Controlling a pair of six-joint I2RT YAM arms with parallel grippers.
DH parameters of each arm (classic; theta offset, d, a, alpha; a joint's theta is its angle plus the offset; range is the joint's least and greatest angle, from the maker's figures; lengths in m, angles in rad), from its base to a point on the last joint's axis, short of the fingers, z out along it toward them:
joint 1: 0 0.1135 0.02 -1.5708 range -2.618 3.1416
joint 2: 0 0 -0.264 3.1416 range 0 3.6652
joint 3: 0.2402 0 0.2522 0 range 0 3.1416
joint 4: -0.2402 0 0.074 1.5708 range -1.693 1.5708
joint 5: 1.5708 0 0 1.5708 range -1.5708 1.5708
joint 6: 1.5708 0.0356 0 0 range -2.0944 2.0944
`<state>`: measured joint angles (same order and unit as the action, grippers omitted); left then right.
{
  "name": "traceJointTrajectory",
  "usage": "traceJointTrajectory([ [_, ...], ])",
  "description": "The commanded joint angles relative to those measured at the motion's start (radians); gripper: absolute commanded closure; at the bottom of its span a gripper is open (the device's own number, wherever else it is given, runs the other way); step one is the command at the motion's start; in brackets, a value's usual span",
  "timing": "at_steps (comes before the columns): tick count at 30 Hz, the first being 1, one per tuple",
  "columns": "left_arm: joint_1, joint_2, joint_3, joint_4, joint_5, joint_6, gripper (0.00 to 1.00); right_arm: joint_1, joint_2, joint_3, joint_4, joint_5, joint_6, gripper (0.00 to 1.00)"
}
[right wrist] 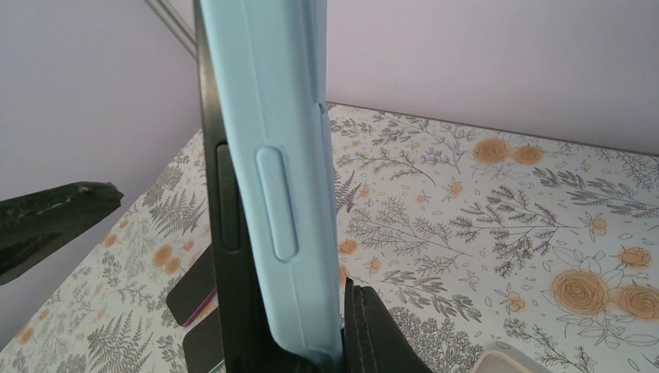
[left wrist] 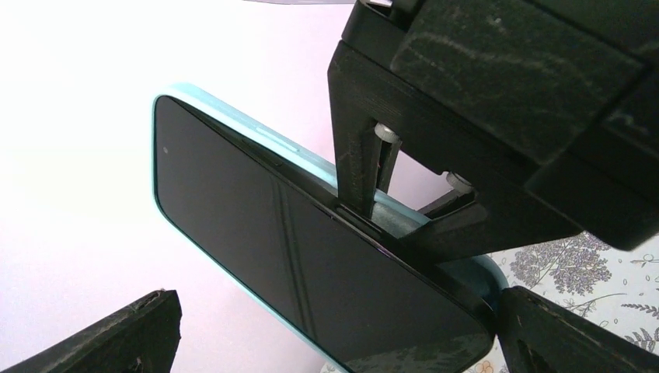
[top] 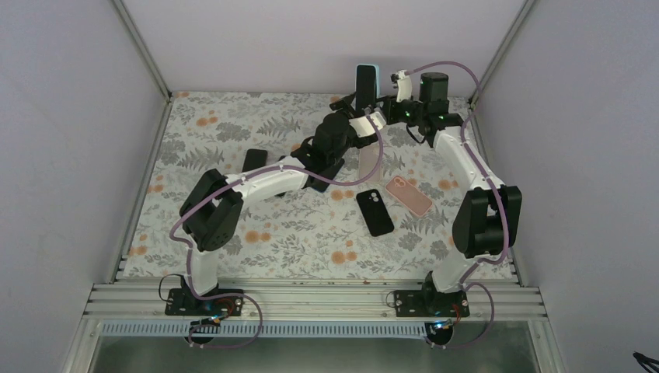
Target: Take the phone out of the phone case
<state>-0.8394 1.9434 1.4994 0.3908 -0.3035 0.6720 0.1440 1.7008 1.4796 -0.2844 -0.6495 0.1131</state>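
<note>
A phone (top: 364,84) with a dark screen sits in a light blue phone case (right wrist: 272,194) and is held upright above the table's far edge. My right gripper (right wrist: 311,350) is shut on the case, one finger between the phone and the case and one on the case's back. In the left wrist view the phone (left wrist: 295,256) slants across the frame, with the right gripper's fingers (left wrist: 365,186) clamped over the case's long edge. My left gripper (left wrist: 334,342) is open, with the phone's lower end between its fingers and untouched. In the right wrist view the phone's dark side (right wrist: 225,233) shows beside the case's edge.
On the flowered table (top: 233,124) lie a black phone case (top: 375,211), a pink one (top: 408,195), a dark one (top: 253,161) at the left and a pale one (top: 365,159) under the left arm. Frame posts and walls stand close behind the arms.
</note>
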Motion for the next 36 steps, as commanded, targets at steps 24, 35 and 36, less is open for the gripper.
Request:
traceJointTrajectory([
  [24, 0.032, 0.061, -0.079, 0.735, -0.249, 0.507, 0.00, 0.069, -0.147, -0.159, 0.150, -0.051, 0.066, 0.97],
  [35, 0.049, 0.083, -0.126, 0.851, -0.161, 0.563, 0.50, 0.101, -0.121, -0.191, 0.159, -0.065, 0.068, 0.97],
  [36, 0.049, 0.094, -0.116, 0.866, -0.159, 0.582, 0.51, 0.105, -0.118, -0.193, 0.159, -0.064, 0.067, 0.97],
])
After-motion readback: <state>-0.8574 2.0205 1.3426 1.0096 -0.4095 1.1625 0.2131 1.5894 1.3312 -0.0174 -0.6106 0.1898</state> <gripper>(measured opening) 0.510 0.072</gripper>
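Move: The phone, standing upright with its blue case pinched in the right fingers, has its middle about 2 cm ahead, 3 cm right and 6 cm above the open left hand. From the right hand it is roughly 4 cm left and 5 cm up, neither ahead nor back. On the table some 27 cm below the right hand, the clear case lies level and 3 cm right, the pink case 12 cm back and 15 cm right, the black case 17 cm back and 3 cm right. The phone's lower end is taken between the left fingers: that hand rises about 3.5 cm, swings its fingertips up some 25 degrees with a small counter-clockwise turn and 2 cm of travel left, then closes them to half while sinking 1 cm. The right hand keeps its pinch on the case, lifting it about 4 cm, going left and slightly back, and tilting up 10 degrees. ##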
